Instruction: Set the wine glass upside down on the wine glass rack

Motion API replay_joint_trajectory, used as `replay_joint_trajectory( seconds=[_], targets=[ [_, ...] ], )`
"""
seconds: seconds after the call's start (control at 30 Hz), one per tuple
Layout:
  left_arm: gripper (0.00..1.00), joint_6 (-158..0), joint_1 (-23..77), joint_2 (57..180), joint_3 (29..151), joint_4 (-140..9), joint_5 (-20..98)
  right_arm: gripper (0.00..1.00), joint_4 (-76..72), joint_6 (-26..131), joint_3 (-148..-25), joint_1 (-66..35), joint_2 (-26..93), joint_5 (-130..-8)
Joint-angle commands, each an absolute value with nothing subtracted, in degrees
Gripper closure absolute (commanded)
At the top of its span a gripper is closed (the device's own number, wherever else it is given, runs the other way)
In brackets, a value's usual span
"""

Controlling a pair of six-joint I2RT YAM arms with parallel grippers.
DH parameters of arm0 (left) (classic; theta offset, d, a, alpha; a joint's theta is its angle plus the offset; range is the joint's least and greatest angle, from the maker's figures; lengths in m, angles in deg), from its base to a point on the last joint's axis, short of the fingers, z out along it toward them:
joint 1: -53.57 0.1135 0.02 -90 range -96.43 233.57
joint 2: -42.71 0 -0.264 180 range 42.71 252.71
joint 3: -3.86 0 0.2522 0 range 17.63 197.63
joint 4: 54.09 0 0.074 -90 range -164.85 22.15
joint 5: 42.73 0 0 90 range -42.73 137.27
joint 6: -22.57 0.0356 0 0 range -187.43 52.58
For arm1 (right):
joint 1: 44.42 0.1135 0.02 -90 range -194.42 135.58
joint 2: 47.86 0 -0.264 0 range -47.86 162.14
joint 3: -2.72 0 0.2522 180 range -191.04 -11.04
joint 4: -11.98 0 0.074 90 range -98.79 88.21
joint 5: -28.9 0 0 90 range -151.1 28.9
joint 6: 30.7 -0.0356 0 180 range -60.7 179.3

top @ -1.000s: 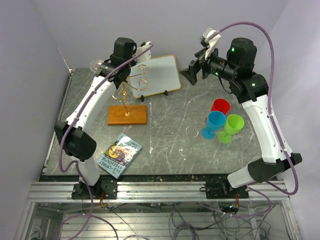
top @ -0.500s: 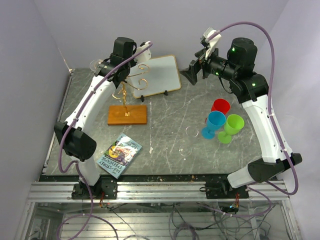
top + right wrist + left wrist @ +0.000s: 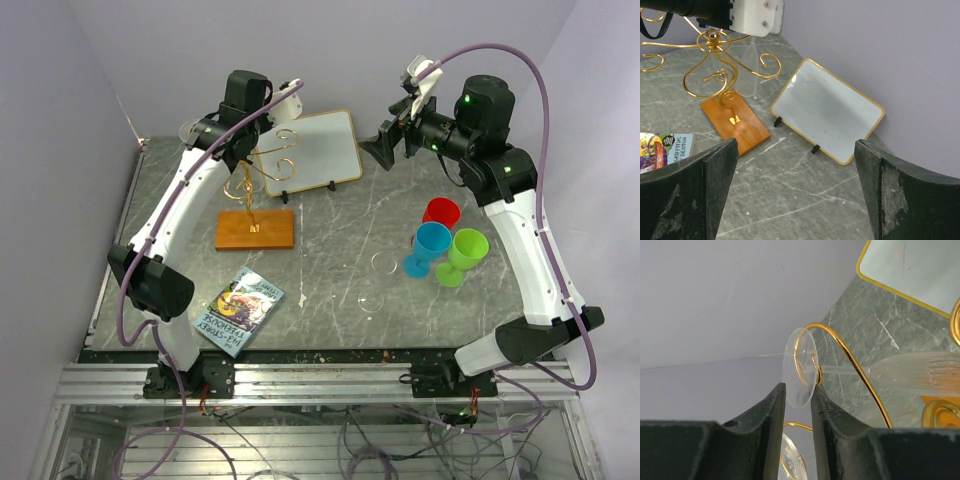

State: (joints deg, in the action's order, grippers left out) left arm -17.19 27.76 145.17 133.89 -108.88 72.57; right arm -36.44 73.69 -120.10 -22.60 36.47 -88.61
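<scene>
The clear wine glass (image 3: 799, 365) hangs on the wine glass rack (image 3: 850, 360), its stem lying in a gold wire hook and its bowl off to the right. My left gripper (image 3: 797, 386) straddles the lower edge of the glass's foot; the jaws are open, with a visible gap on the left side. In the right wrist view the bowl (image 3: 747, 75) hangs below the left wrist among the gold scrolls (image 3: 715, 60), above the wooden base (image 3: 735, 125). Seen from above, the left gripper (image 3: 215, 132) is at the rack's top (image 3: 265, 165). My right gripper (image 3: 385, 150) hovers wide open, holding nothing.
A gold-framed white board (image 3: 305, 150) leans behind the rack. Red (image 3: 441, 212), blue (image 3: 432, 245) and green (image 3: 465, 250) goblets stand at the right. Two clear glass pieces (image 3: 383, 263) sit mid-table. A book (image 3: 238, 310) lies front left. A second clear foot (image 3: 792, 460) shows below my jaws.
The left jaws have spread apart a little around the glass's foot, which stays on the hook. The right arm has not moved.
</scene>
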Motion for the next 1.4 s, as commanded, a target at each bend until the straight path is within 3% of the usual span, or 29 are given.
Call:
replay_joint_trajectory(
  seconds=[0.0, 0.7, 0.87, 1.2, 1.37],
  targets=[
    [0.61, -18.6, 27.4, 146.1, 137.1, -111.0, 71.3, 0.00, -35.5, 73.7, -120.1, -22.9, 35.0, -88.9],
    [0.49, -21.1, 27.4, 145.2, 139.3, -115.3, 69.1, 0.00, -35.2, 73.6, -119.6, -23.1, 34.4, -89.1],
    [0.36, -23.1, 27.4, 144.1, 140.1, -115.6, 66.9, 0.00, -35.1, 73.9, -118.9, -23.2, 33.8, -88.5],
    [0.23, -30.4, 27.5, 139.1, 140.5, -118.3, 56.8, 0.00, -35.8, 77.1, -116.3, -23.4, 31.7, -85.1],
    [0.10, -35.8, 27.9, 134.7, 138.5, -116.1, 51.3, 0.00, -38.4, 81.7, -114.3, -23.4, 30.4, -82.1]
  ],
)
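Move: The upside-down wine glass's foot lies between my slightly parted left fingertips, its middle some 2 cm ahead, 2 cm right and level, over the rack's far hook. The rack's hub is about 7 cm back, level left-to-right and 4 cm lower. An already hung glass has its foot roughly 10 cm left and 2 cm back, level. From my right hand the foot being freed lies about 11 cm ahead, 23 cm left and 8 cm below. I spread my left fingers wide from a narrow gap to clear the glass's foot, almost holding place at first with a tiny dip. Then, gathering speed, I draw the hand back about 4 cm, to the right some 3 cm and up 2 cm, away from the hook, rolling its left side down some 15 degrees. ##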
